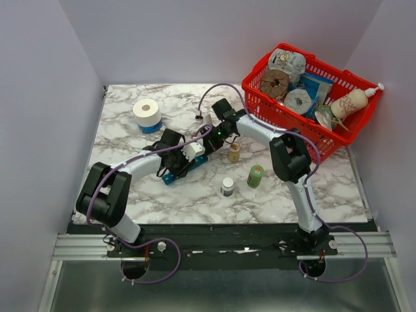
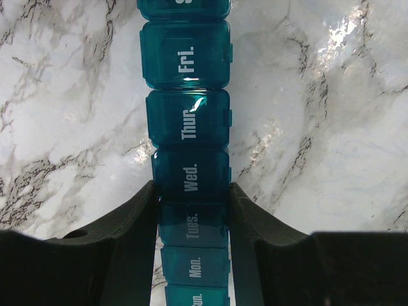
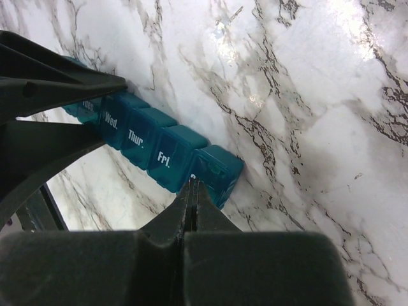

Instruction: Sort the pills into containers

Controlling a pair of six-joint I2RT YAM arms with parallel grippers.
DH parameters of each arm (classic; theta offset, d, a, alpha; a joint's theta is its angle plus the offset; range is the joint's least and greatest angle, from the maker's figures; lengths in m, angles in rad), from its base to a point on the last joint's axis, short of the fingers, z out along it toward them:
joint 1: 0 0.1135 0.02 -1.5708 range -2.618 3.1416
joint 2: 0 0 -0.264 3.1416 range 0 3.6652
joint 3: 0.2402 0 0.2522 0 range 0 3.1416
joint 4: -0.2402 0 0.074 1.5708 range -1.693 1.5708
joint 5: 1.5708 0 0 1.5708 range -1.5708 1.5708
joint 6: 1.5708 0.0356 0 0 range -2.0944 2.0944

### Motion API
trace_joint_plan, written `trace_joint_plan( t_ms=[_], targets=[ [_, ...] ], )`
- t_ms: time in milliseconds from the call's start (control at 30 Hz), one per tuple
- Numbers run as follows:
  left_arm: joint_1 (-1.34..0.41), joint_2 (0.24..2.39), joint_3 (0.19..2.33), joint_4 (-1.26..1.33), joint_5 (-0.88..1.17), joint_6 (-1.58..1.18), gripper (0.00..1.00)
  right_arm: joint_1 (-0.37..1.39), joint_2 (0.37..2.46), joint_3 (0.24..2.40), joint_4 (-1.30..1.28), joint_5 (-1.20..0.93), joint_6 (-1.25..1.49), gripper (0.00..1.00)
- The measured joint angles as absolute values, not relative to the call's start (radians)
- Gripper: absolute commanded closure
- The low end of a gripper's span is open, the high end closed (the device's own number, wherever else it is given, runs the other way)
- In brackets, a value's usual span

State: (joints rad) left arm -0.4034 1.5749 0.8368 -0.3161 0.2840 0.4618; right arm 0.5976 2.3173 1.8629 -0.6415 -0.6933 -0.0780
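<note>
The blue pill-organiser strip (image 2: 188, 121) lies on the marble table, its lids marked with the days of the week. My left gripper (image 2: 193, 191) is shut on the strip, one finger on each side at the Tues. and Wed. compartments. My right gripper (image 3: 192, 182) is shut, with its tips on the lid edge of the end compartment (image 3: 220, 171) beside Fri. In the top view both grippers meet over the strip (image 1: 170, 177), the left gripper (image 1: 187, 158) and the right gripper (image 1: 208, 146). The clear bottle of pills with a tan cap (image 1: 234, 153) stands upright just right of them.
A green bottle (image 1: 255, 176) and a bottle with a white cap (image 1: 227, 187) stand right of the strip. A roll of tape (image 1: 147, 114) sits at the back left. A red wire basket (image 1: 260, 91) full of items stands at the back right.
</note>
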Motion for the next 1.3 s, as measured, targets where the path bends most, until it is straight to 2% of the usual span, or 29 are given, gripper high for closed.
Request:
trace_joint_plan(
  t_ms=[200,300,333,533,600,633,667,733,900,933,1000,1067,1100,1133,1167,1300],
  targets=[
    [-0.403,1.575,0.837,-0.315,0.280,0.458,0.99,0.588,2.280,1.864,-0.657,-0.692,-0.109,0.97],
    [-0.403,1.571,0.835,-0.313,0.274,0.453,0.78,0.577,2.219,1.880,-0.672,-0.683,-0.132,0.96],
    [-0.403,1.570,0.833,-0.311,0.272,0.451,0.63,0.571,2.195,1.888,-0.675,-0.681,-0.138,0.96],
    [-0.406,1.538,0.805,-0.306,0.258,0.439,0.31,0.512,2.030,1.923,-0.683,-0.670,-0.188,0.93],
    [-0.406,1.522,0.793,-0.316,0.253,0.437,0.27,0.493,1.985,1.923,-0.688,-0.662,-0.211,0.91],
    [-0.406,1.515,0.789,-0.321,0.251,0.432,0.18,0.488,1.963,1.922,-0.693,-0.654,-0.225,0.90],
    [-0.406,1.502,0.785,-0.326,0.247,0.432,0.17,0.485,1.938,1.917,-0.700,-0.643,-0.242,0.89],
    [-0.406,1.472,0.778,-0.331,0.242,0.424,0.04,0.485,1.891,1.904,-0.709,-0.627,-0.273,0.87],
    [-0.402,1.347,0.765,-0.330,0.239,0.402,0.01,0.485,1.762,1.858,-0.735,-0.586,-0.337,0.78],
    [-0.398,1.309,0.762,-0.326,0.239,0.386,0.01,0.484,1.729,1.845,-0.739,-0.580,-0.349,0.76],
    [-0.388,1.238,0.752,-0.315,0.239,0.362,0.01,0.479,1.668,1.826,-0.748,-0.569,-0.365,0.64],
    [-0.367,1.153,0.738,-0.292,0.240,0.317,0.01,0.469,1.607,1.808,-0.750,-0.565,-0.377,0.49],
    [-0.354,1.113,0.733,-0.280,0.240,0.287,0.01,0.460,1.574,1.797,-0.750,-0.564,-0.380,0.25],
    [-0.336,1.055,0.728,-0.261,0.239,0.235,0.01,0.451,1.539,1.782,-0.750,-0.562,-0.385,0.11],
    [-0.322,1.011,0.725,-0.242,0.239,0.198,0.01,0.441,1.502,1.766,-0.748,-0.563,-0.384,0.01],
    [-0.274,0.847,0.751,-0.173,0.240,0.024,0.01,0.396,1.348,1.670,-0.690,-0.543,-0.385,0.00]
  ],
)
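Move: The left fingers grip the teal pill organizer at the Tues./Wed. lids; its middle is about 1 cm ahead and 2 cm right of them, at their height. From the closed right hand at the Sat. end, that middle lies some 5 cm back, 9 cm left and 2 cm below. The amber jar stands about 9 cm right of the right hand, level with it; the white bottle is 12 cm back and 6 cm right of it. Up and away from the pill organizer: the right hand comes off the Sat. end first, climbing about 34 cm and swinging right over the amber jar as its fingers tip up and forward, then open wide only near the end. The left fingers then open, let go of the organizer's sides, and that hand rises steeply some 22 cm, tilting up and turning slightly left. ##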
